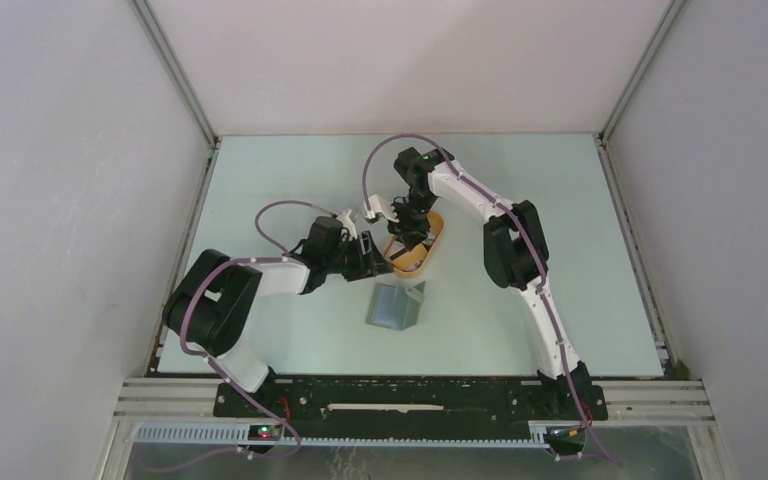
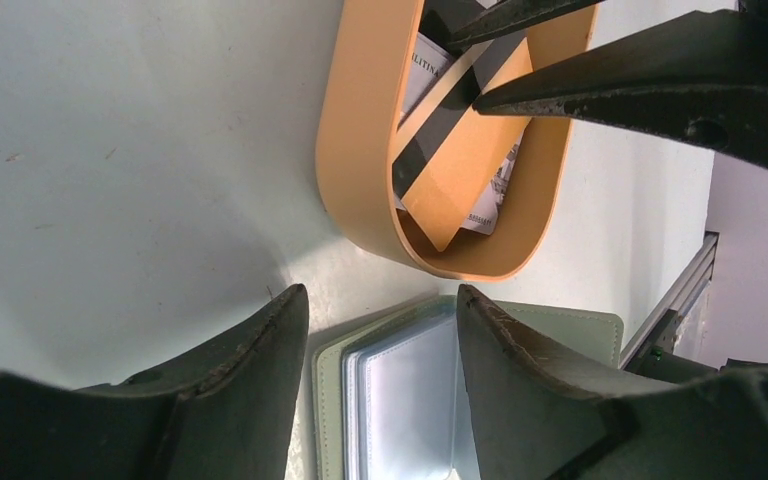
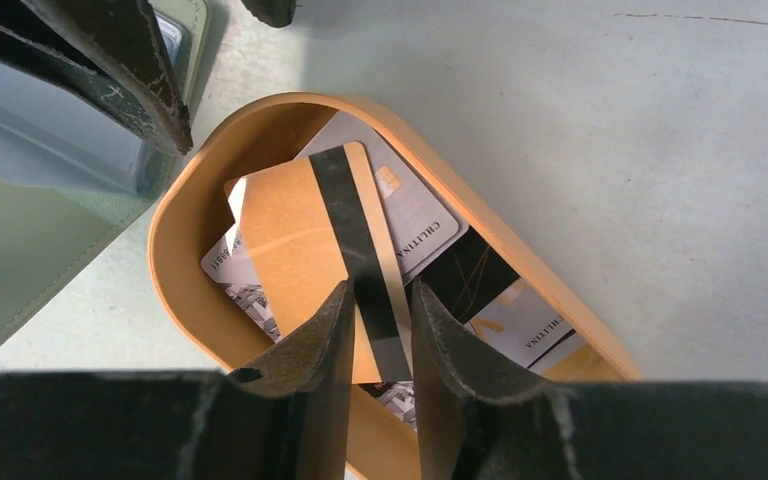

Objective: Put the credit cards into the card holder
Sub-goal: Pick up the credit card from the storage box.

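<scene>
The orange oval tray (image 3: 175, 270) holds the credit cards: a tan card with a dark stripe (image 3: 280, 240) on top, a whitish card (image 3: 415, 215) and a black card (image 3: 470, 275) under it. My right gripper (image 3: 380, 290) hangs in the tray with its jaws a narrow gap apart just above the tan card's stripe, gripping nothing. The grey-green card holder (image 1: 395, 305) lies open just in front of the tray, its clear sleeves (image 2: 410, 400) showing. My left gripper (image 2: 380, 300) is part open just behind it, beside the tray's rim.
The tray (image 1: 438, 240) sits mid-table with both arms meeting over it. The left gripper's fingers (image 3: 130, 70) stand close beside the tray's rim. Grey walls close the table on three sides, and a metal rail (image 1: 410, 395) runs along the near edge.
</scene>
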Controlling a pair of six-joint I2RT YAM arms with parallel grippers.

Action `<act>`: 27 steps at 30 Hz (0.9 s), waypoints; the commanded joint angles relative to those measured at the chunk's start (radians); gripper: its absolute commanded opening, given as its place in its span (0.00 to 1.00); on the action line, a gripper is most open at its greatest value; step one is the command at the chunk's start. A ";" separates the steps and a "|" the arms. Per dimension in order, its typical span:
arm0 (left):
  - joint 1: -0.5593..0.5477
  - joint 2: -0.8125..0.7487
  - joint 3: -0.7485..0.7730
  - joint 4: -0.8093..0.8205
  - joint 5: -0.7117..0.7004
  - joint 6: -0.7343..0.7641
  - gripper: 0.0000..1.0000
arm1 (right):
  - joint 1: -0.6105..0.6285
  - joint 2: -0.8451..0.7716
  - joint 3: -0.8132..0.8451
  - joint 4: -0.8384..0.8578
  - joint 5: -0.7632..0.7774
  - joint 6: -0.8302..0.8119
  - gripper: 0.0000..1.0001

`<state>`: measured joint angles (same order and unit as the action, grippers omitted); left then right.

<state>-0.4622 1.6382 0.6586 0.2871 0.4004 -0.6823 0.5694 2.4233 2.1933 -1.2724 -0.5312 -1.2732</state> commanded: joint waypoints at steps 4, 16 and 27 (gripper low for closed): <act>0.005 -0.023 0.038 0.048 0.020 -0.017 0.61 | -0.031 -0.085 -0.049 0.049 -0.007 0.016 0.19; 0.006 -0.107 -0.012 0.065 -0.005 -0.027 0.61 | -0.069 -0.150 -0.061 0.070 -0.071 0.054 0.00; 0.023 -0.212 -0.080 0.104 -0.033 -0.028 0.63 | -0.123 -0.194 -0.106 0.135 -0.158 0.192 0.00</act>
<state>-0.4519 1.4849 0.6147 0.3439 0.3916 -0.7010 0.4644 2.3119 2.1151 -1.1938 -0.6521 -1.1526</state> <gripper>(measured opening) 0.624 0.006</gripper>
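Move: The orange credit card with the black stripe lies right at the right fingertips, its middle about 2 cm back, 2 cm to the left and 1 cm below. The storage box around it is centred roughly 2 cm ahead and 1 cm to the right; the card holder stands some 12 cm back and 3 cm left of the right hand. From the left hand, the orange card is about 6 cm to the right and 2 cm ahead. Close the right fingers fully on the striped side of the orange card, near its right end, and raise it about 4 cm out of the pile, easing some 2 cm forward and 2 cm right while the wrist turns about 10 degrees clockwise. Lift the open left gripper about 5 cm, mostly late, tipping its fingers up slightly. ##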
